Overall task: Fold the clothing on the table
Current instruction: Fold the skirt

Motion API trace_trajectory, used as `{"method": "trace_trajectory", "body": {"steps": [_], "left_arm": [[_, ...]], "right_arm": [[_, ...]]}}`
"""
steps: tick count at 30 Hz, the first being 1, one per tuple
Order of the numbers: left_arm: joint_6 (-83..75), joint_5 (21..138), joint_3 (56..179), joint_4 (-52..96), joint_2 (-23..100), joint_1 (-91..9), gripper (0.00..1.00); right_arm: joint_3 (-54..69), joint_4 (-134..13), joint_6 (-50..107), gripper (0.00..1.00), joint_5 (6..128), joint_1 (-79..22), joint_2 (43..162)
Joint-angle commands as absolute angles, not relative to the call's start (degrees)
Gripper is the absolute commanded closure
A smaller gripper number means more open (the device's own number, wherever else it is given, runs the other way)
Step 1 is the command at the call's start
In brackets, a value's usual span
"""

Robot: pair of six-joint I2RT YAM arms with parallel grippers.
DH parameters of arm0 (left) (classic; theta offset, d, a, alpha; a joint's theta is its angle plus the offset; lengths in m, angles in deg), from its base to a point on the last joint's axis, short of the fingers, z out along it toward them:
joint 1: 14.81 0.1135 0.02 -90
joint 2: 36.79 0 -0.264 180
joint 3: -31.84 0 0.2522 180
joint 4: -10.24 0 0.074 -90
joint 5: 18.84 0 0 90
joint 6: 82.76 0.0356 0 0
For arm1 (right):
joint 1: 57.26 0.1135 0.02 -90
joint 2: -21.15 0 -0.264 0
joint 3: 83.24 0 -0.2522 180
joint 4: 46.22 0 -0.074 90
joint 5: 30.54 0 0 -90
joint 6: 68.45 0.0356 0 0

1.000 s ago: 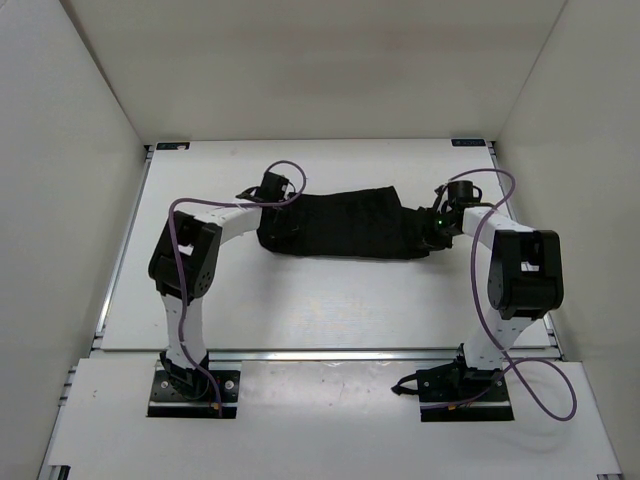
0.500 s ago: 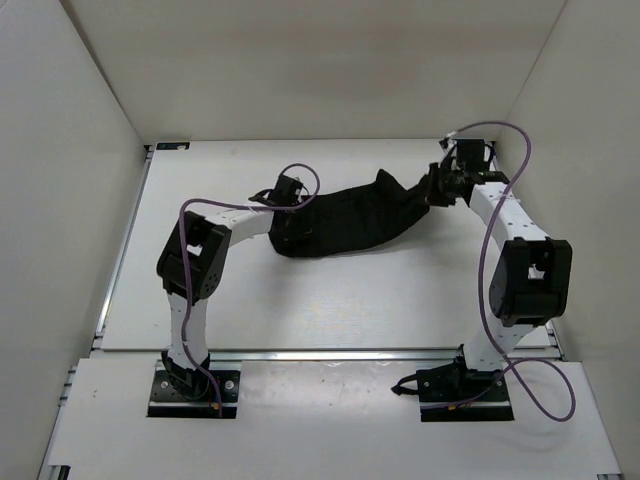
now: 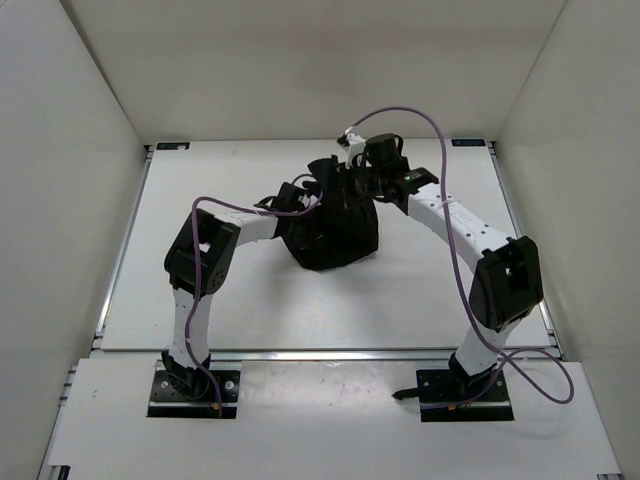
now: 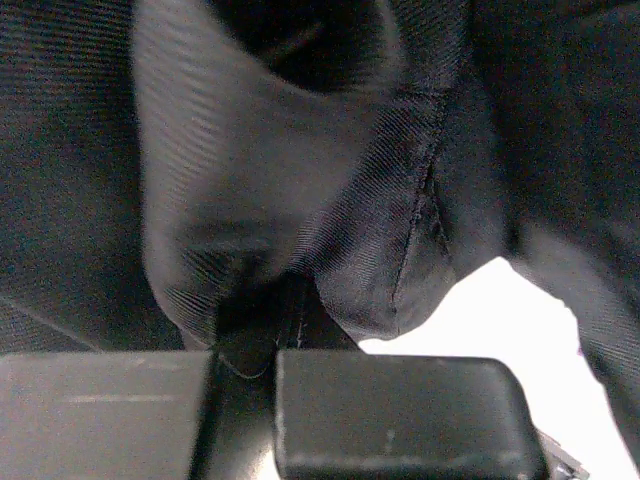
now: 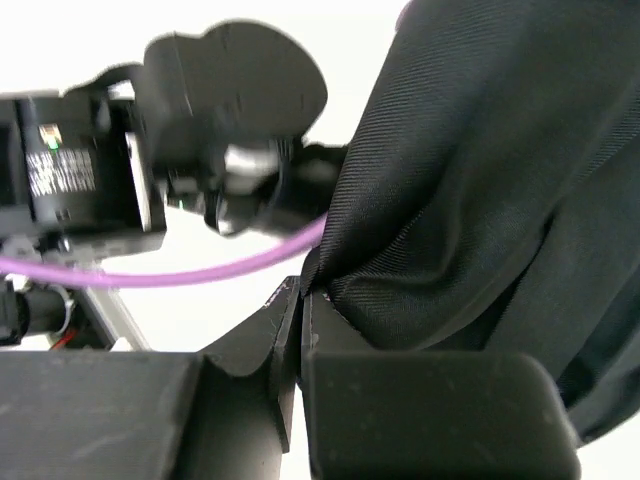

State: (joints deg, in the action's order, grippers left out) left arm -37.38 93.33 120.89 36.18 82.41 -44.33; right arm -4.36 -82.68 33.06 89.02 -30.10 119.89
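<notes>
The clothing [image 3: 335, 232] is a black soft garment, bunched into a narrow hanging heap over the middle of the white table [image 3: 420, 300]. My left gripper [image 3: 297, 200] is shut on its left edge; in the left wrist view dark fabric [image 4: 300, 200] rises from between the closed jaws. My right gripper [image 3: 340, 180] is shut on the other end, lifted and carried over close to the left one. The right wrist view shows black cloth [image 5: 480, 200] pinched between the closed jaws [image 5: 302, 290], with the left arm's wrist [image 5: 210, 130] and purple cable just beyond.
White walls [image 3: 70, 150] enclose the table on three sides. A metal rail [image 3: 330, 352] runs along the near edge in front of the two arm bases [image 3: 195, 385]. Purple cables [image 3: 400, 112] loop above both arms.
My right gripper has swept left and up with its end of the garment, from the far right to beside the left gripper. The cloth went from a flat strip to a bunched heap.
</notes>
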Motion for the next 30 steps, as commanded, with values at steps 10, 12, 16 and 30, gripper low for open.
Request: {"method": "trace_trajectory", "body": {"steps": [10, 12, 16, 30], "left_arm": [[-52.4, 111.0, 107.3, 17.5, 82.2, -37.9, 1.00], [-51.7, 112.2, 106.4, 16.3, 78.8, -36.6, 1.00], [-49.6, 113.7, 103.4, 18.5, 70.3, -33.2, 1.00], [-43.4, 97.5, 95.9, 28.9, 63.0, -33.0, 1.00]], "right_arm": [[9.6, -73.4, 41.0, 1.00, 91.0, -27.5, 118.9], [9.8, -72.8, 41.2, 0.99, 91.4, -28.6, 118.1], [9.1, -73.8, 40.5, 1.00, 91.4, -30.9, 118.6], [11.2, -71.9, 40.4, 1.00, 95.2, -28.8, 119.1]]}}
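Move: The left hand, low at the table in the bunched skirt, has the skirt's left edge about 8 cm to its left and level ahead. The right hand holds the skirt's other end high: the skirt's middle lies about 21 cm below it, some 2 cm to its left and 1 cm back; from this hand the skirt's right edge is about 9 cm right and 2 cm back, and its near edge some 10 cm back and level sideways, both equally far below. The right hand, still pinching the skirt's raised end, lowers it about 8 cm towards the skirt's middle while drawing back some 4 cm, tips its fingers further down, then hangs there nearly still. The left hand, fingers still shut on the cloth, first turns some 20 degrees close to the table, then rises and swings about 9 cm left and a little back past the skirt's left edge, and at the end sinks again, short of the table. ##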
